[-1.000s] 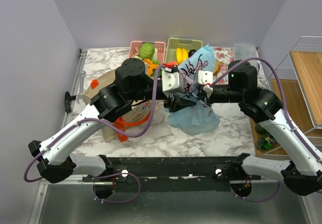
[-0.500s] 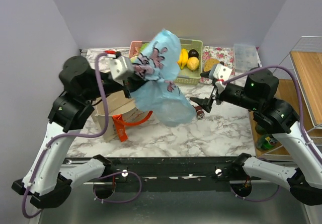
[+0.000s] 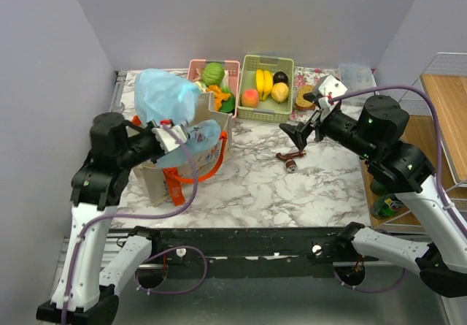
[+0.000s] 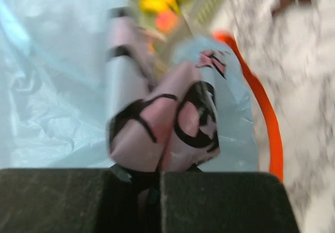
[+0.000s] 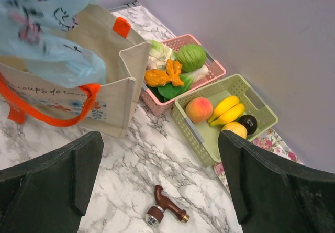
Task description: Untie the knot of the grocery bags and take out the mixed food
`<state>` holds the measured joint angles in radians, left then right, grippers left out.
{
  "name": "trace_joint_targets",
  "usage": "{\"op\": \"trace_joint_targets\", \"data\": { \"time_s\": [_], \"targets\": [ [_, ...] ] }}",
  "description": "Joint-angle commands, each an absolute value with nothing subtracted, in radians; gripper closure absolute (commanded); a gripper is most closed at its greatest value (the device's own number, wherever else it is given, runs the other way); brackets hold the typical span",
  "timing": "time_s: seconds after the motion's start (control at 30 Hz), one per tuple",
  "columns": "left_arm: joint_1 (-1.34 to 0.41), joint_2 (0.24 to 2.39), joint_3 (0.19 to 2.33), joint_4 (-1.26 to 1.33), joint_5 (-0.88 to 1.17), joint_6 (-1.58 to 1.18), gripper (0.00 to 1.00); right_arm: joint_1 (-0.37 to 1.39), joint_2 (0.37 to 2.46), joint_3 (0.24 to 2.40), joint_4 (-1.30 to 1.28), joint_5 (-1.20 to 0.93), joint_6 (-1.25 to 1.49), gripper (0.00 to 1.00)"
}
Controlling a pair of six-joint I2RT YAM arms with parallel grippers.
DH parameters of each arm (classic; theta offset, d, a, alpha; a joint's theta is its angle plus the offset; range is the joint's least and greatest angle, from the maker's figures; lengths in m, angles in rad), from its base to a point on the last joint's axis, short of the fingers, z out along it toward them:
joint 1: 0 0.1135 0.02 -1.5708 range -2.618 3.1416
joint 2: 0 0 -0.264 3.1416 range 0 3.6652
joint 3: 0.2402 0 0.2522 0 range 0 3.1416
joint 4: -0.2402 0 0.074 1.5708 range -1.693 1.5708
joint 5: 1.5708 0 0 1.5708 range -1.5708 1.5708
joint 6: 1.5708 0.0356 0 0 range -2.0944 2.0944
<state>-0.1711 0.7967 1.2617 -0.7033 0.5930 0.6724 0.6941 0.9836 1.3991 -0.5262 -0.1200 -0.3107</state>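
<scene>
My left gripper point(image 3: 174, 136) is shut on the printed pink-and-black part of the light blue plastic bag point(image 3: 162, 93), holding it over the mouth of the beige tote point(image 3: 155, 182). The left wrist view shows the bag point(image 4: 172, 123) bunched right at the closed jaws point(image 4: 159, 173). No tied knot shows. The green cabbage point(image 3: 213, 72) and orange pieces point(image 3: 217, 91) lie in the pink basket point(image 3: 194, 66). The peach point(image 3: 250, 97) lies in the green basket point(image 3: 246, 115). My right gripper point(image 3: 300, 130) is wide open and empty above the marble, as the right wrist view point(image 5: 162, 175) also shows.
A brown faucet-like piece point(image 3: 291, 158) lies on the marble below the right gripper. Yellow bananas point(image 3: 264, 82) are in the green basket. A floral plate point(image 3: 315, 78) and a clear container point(image 3: 355, 73) stand at the back right. A wire rack point(image 3: 438, 120) is at the right.
The right gripper let go of the bag and drew back to the right. The left arm swung the bag up, then left and down onto the tote.
</scene>
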Motion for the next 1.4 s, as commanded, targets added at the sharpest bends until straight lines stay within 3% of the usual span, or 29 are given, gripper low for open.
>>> {"op": "trace_joint_targets", "data": {
  "time_s": [0.0,0.13,0.33,0.67,0.7,0.73,0.8,0.9,1.07,1.37],
  "targets": [
    [-0.164,0.937,1.127,-1.095,0.493,1.036,1.0,0.698,0.966,1.387,-0.556,-0.096,-0.302,0.0],
    [-0.154,1.21,1.256,-1.243,0.486,1.008,1.0,0.698,0.979,1.397,-0.569,-0.115,-0.307,0.0],
    [-0.143,1.516,1.438,-1.265,0.517,0.87,1.0,0.698,0.989,1.422,-0.6,-0.123,-0.308,0.0],
    [-0.158,1.658,1.248,-1.253,0.431,0.892,1.0,0.698,0.98,1.411,-0.623,-0.128,-0.339,0.0],
    [-0.16,1.643,1.222,-1.226,0.407,0.878,0.91,0.698,0.983,1.409,-0.62,-0.131,-0.339,0.0],
    [-0.161,1.62,1.191,-1.172,0.383,0.848,0.75,0.697,0.983,1.407,-0.618,-0.133,-0.341,0.0],
    [-0.161,1.553,1.159,-1.106,0.356,0.815,0.53,0.698,0.985,1.404,-0.618,-0.135,-0.342,0.0],
    [-0.161,1.426,1.184,-1.076,0.351,0.778,0.02,0.698,0.983,1.397,-0.618,-0.141,-0.351,0.0],
    [-0.176,1.268,1.322,-1.145,0.411,0.749,0.02,0.698,0.989,1.39,-0.609,-0.152,-0.362,0.0],
    [-0.188,1.203,1.559,-1.22,0.448,0.709,0.02,0.699,1.015,1.376,-0.588,-0.189,-0.38,0.0]
  ]
}}
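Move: The left gripper, shut on the bunched blue plastic bag, hangs high over the cream tote bag; the tote's middle is almost straight below, some 26 cm down and 1 cm left. Its orange handle loop is about 25 cm below, 4 cm back and 7 cm right; the pink basket lies roughly 25 cm ahead, 8 cm right and 34 cm below. From the right hand, the tote is level ahead, about 28 cm left and 30 cm down. Plunge the left gripper about 30 cm down into the tote, still gripping the blue plastic bag, swinging out some 5 cm forward and back again while the fingers tip steeply downward, roughly 70 degrees. At the bottom open wide to let go of the bag, then lift about 20 cm, letting the fingers tip partly back up. ##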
